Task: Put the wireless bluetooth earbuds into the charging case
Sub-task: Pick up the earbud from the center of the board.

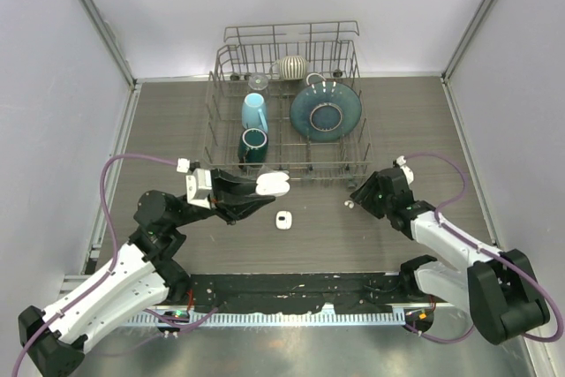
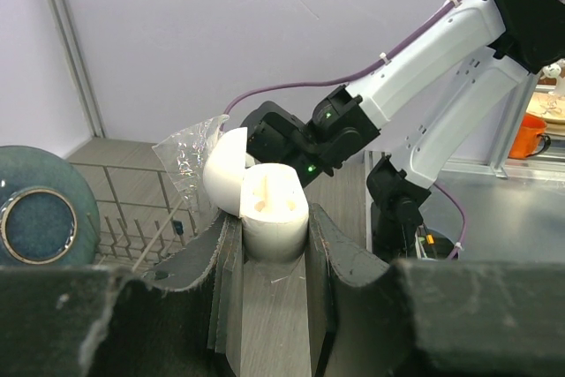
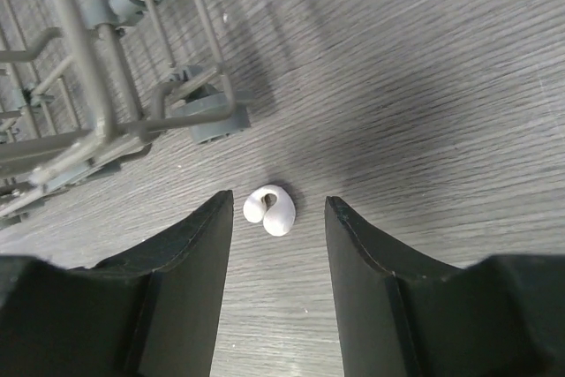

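My left gripper [image 1: 267,186] is shut on a white charging case [image 1: 274,184] and holds it above the table. In the left wrist view the case [image 2: 274,215] stands upright between the fingers [image 2: 328,245] with its lid [image 2: 224,170] hinged open to the left; its two sockets look empty. One tiny white earbud [image 3: 269,210] lies on the table between the fingertips of my open right gripper [image 3: 278,201], touching neither. In the top view this earbud [image 1: 349,206] is just left of the right gripper [image 1: 357,199]. Other earbuds are not in view.
A small white case-like thing [image 1: 283,219] lies on the table between the arms. A wire dish rack [image 1: 216,143] stands behind, holding a teal plate [image 1: 326,110], a light blue cup [image 1: 254,111] and a dark green cup [image 1: 253,144]. The rack's corner [image 3: 190,116] is close to the earbud.
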{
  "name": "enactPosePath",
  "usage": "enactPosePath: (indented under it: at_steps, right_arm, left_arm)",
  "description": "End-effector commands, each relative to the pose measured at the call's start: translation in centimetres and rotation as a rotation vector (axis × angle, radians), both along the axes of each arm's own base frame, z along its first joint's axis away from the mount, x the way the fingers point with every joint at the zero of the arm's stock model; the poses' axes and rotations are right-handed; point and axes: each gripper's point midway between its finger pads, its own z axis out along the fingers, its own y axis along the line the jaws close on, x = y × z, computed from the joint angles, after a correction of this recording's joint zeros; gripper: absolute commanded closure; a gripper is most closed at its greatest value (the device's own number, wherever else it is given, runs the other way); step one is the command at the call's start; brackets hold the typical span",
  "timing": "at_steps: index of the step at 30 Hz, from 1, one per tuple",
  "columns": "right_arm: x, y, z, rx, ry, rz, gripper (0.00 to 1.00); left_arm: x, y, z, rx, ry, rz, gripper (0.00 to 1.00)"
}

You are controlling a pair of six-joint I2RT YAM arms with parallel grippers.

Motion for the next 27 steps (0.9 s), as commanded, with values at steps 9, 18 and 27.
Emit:
enactPosePath:
  at_steps: [9, 18, 27]
  right_arm:
    - [0.9, 1.1, -1.9, 0.045, -0.001, 0.01, 0.57]
    - [-1.5, 1.4, -2.7, 0.059, 0.027, 0.08, 0.65]
    - [-3.2, 2.2, -3.6, 0.075, 0.069, 0.165, 0.78]
  left_arm:
    - [-0.1, 0.1, 1.1, -0.026, -0.028, 0.002, 1.0]
    - [0.1, -0.1, 0.8, -0.023, -0.025, 0.002, 1.0]
    - [-0.1, -0.1, 0.8, -0.027, -0.021, -0.007, 1.0]
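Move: The earbud in the centre of the board lies just under the right hand's half-open fingers, about 2 cm below the hand, some 1 cm ahead and 1 cm to its left. The other earbud is about 4 cm left of that hand and level with it; the rack's near corner foot stands roughly 6 cm ahead and 4 cm left. From the raised left hand, the centre earbud lies about 24 cm right, 13 cm ahead and 33 cm down. The right hand settles its fingertips around the centre earbud, sinking about 2 cm in all, first dropping and edging roughly 1 cm forward and left, then drawing back some 2 cm while still creeping left and down, so that it ends about 2 cm left of where it began. Meanwhile the fingers close from half open to about a quarter open, one tip on either side of the earbud, and the wrist rolls its left side up and turns counter-clockwise by about 5 degrees each; a firm pinch can't be made out yet. ##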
